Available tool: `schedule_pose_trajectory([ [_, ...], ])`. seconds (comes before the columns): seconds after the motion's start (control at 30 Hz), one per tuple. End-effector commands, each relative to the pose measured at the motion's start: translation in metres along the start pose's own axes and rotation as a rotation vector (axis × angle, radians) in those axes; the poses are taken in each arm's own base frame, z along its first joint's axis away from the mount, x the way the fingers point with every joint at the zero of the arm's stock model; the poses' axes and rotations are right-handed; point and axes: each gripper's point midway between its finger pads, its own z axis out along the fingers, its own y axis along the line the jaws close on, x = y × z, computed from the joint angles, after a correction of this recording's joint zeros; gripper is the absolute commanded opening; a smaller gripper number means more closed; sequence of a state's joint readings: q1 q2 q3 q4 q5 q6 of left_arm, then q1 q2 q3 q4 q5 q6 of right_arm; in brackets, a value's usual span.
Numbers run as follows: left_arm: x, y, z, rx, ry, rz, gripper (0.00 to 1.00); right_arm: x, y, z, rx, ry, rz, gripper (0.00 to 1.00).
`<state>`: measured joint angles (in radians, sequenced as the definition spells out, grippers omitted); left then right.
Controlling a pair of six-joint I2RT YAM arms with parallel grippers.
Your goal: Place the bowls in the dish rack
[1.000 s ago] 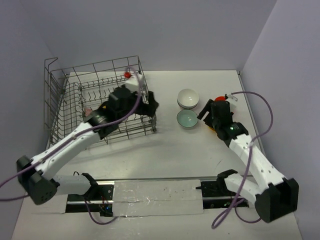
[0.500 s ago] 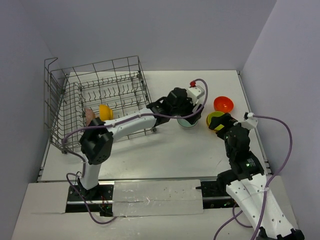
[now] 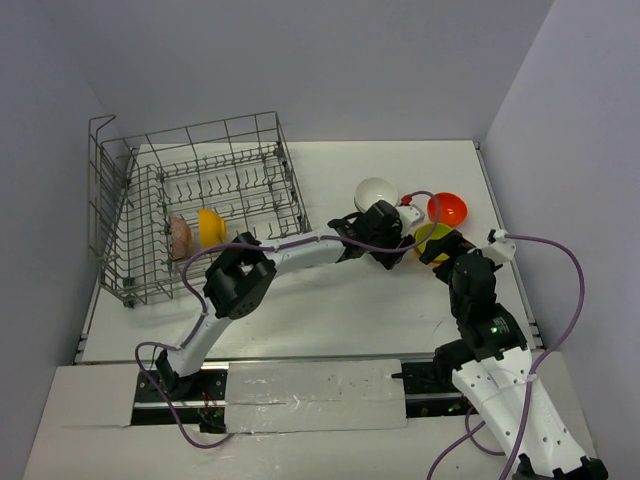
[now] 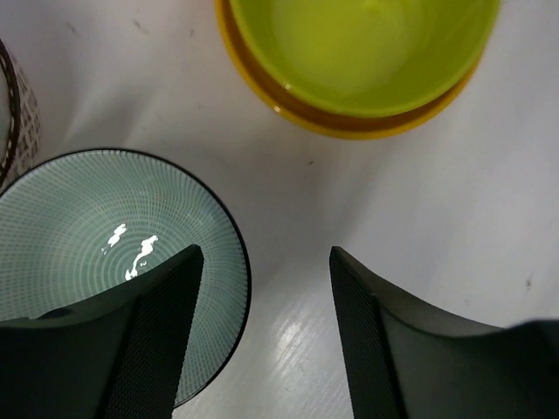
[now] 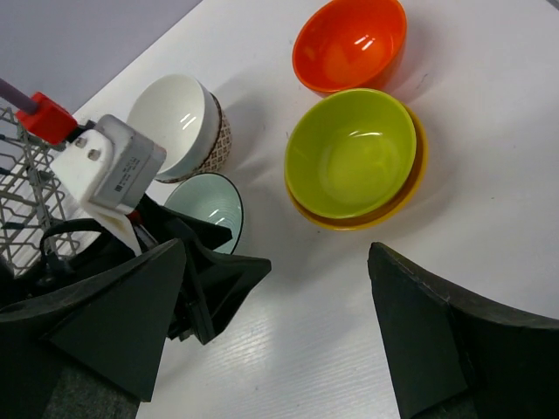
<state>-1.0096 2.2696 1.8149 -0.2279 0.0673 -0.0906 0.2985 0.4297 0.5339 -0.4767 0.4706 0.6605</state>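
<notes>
My left gripper (image 4: 266, 253) is open astride the rim of a pale green bowl (image 4: 87, 236): one finger is inside the bowl, the other is over the bare table. From above, the left gripper (image 3: 385, 250) hides that bowl. A lime green bowl (image 5: 349, 153) sits nested in an orange-yellow one (image 5: 410, 188), with a red bowl (image 5: 349, 44) behind it. A white speckled bowl (image 3: 375, 190) stands beside the green one. The dish rack (image 3: 130, 170) holds a pinkish bowl (image 3: 180, 236) and an orange bowl (image 3: 210, 225) on edge. My right gripper (image 5: 275, 251) hangs open over the table, holding nothing.
The grey walls close in the table at the back and on both sides. The left arm stretches from the near left across the rack's front corner (image 3: 305, 250). The right arm's purple cable (image 3: 570, 280) loops near the right wall.
The left arm swung out of the rack, leaving the orange bowl there, and came down on the pale green bowl with its jaws narrowing. The right arm drew back from the lime green bowl.
</notes>
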Motion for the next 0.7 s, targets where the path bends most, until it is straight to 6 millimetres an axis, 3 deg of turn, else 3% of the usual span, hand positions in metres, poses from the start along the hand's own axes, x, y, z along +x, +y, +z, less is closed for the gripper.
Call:
schedule_pose_trajectory([
  [0.0, -0.0159, 0.0068, -0.0013, -0.052, -0.036, -0.003, 0.63, -0.0019, -0.0017, 0.0021, 0.014, -0.014, 0.003, 0.93],
  [0.43, -0.0157, 0.0070, 0.0004, -0.056, -0.041, -0.020, 0.38, 0.0010, -0.0029, 0.0023, 0.013, -0.009, -0.002, 0.93],
  [0.57, -0.0145, 0.0071, 0.0005, -0.056, -0.035, -0.020, 0.19, 0.0007, -0.0028, 0.0024, 0.013, -0.009, -0.005, 0.93],
  [0.67, -0.0207, 0.0067, -0.0054, -0.057, -0.049, -0.018, 0.10, 0.0011, -0.0025, 0.0021, 0.009, -0.008, -0.003, 0.93],
])
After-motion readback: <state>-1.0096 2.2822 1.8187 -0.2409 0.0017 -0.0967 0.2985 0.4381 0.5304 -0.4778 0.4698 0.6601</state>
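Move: The teal bowl's middle lies about 5 cm ahead of the left hand and 3 cm to its left, some 3 cm lower, with its near rim already between the open fingers. The white bowl on its stack stands 10 cm straight beyond the teal one; the green bowl is about 4 cm ahead of the left hand and 11 cm to its right. From the idle right hand the teal bowl is roughly 12 cm ahead, 17 cm left and 15 cm down. The left fingers close from about two-thirds open to nearly shut and pinch the teal bowl's rim on its near, slightly right side, one finger inside the bowl and one outside. Before that the hand settles about 1 cm down and a touch left and forward, then all but stays in place while the fingers come together. ##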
